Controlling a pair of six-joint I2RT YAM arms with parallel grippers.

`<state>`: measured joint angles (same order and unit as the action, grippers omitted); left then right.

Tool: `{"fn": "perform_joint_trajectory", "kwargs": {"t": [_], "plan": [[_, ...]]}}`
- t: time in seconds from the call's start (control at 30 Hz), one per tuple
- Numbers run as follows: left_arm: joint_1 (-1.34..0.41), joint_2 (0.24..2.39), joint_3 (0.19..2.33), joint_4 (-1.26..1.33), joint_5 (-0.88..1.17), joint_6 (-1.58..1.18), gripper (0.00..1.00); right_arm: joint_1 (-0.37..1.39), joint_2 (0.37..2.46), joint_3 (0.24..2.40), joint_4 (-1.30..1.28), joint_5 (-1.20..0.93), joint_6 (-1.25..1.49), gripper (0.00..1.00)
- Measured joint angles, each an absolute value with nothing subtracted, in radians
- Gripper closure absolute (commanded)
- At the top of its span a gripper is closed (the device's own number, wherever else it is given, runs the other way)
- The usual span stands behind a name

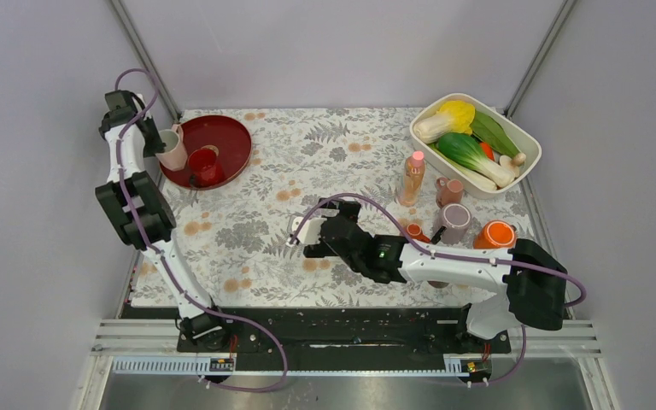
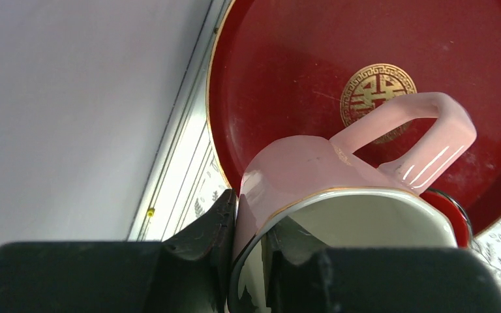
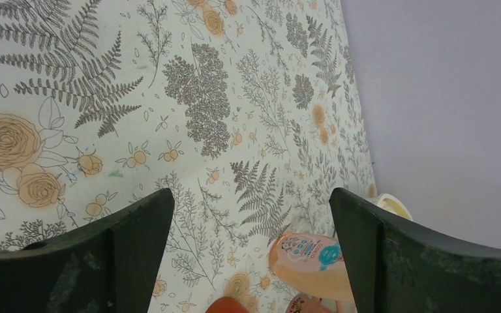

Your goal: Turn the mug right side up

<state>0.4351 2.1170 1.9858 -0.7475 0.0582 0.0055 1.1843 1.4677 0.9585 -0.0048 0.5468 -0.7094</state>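
The pale pink mug (image 1: pixel 172 149) is held in the air over the left rim of the red tray (image 1: pixel 226 137). Its whitish mouth is turned up and toward the left arm, and its handle points to the back. My left gripper (image 1: pixel 156 142) is shut on the mug's rim. In the left wrist view the mug (image 2: pixel 300 169) fills the lower middle, its handle (image 2: pixel 424 130) over the tray (image 2: pixel 287 59). One finger of the left gripper (image 2: pixel 254 228) presses the outer wall and the other is inside the mouth. My right gripper (image 1: pixel 297 235) hovers open over mid-table; the right gripper (image 3: pixel 251 222) holds nothing.
A glossy red mug (image 1: pixel 205 165) stands in the tray beside the pink one. At the right are a white tub (image 1: pixel 525 137) of vegetables, an orange bottle (image 1: pixel 412 178), two mauve mugs (image 1: pixel 449 191) (image 1: pixel 453 222) and orange cups (image 1: pixel 495 233). The bottle (image 3: pixel 306 261) is farther back and to the right of the right fingers.
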Motion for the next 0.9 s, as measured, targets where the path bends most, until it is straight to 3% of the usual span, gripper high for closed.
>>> {"fn": "perform_joint_trajectory", "kwargs": {"t": [0.73,0.9], "plan": [[0.435,2.261,2.000,-0.640,0.052,-0.035,1.00,1.216,1.470,1.063,-0.190,0.566,-0.612,0.00],[0.437,2.264,1.990,-0.635,0.052,-0.036,0.92,1.216,1.471,1.079,-0.199,0.579,-0.604,0.01]]}}
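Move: Over the tray's left edge, the left hand already holds the pink mug, opening up, by its left wall. The free spot it is bound for lies about 4 cm ahead, 3 cm to the right and 13 cm below the hand. The tray's middle is some 7 cm ahead and 8 cm right, 14 cm down; the red mug stands roughly 10 cm right and 1 cm back, 10 cm down. From the idle right hand, that spot is about 27 cm ahead, 46 cm left and 16 cm lower. Lowering the pink mug about 6 cm towards the tray, the left hand also eases some 2.5 cm forward in the first half, into the space between the tray's left rim and the red mug. The sinking slows briefly partway, then goes on and dies out at the bottom. The wrist hardly turns, and the fingers keep their pinch on the mug's wall. ##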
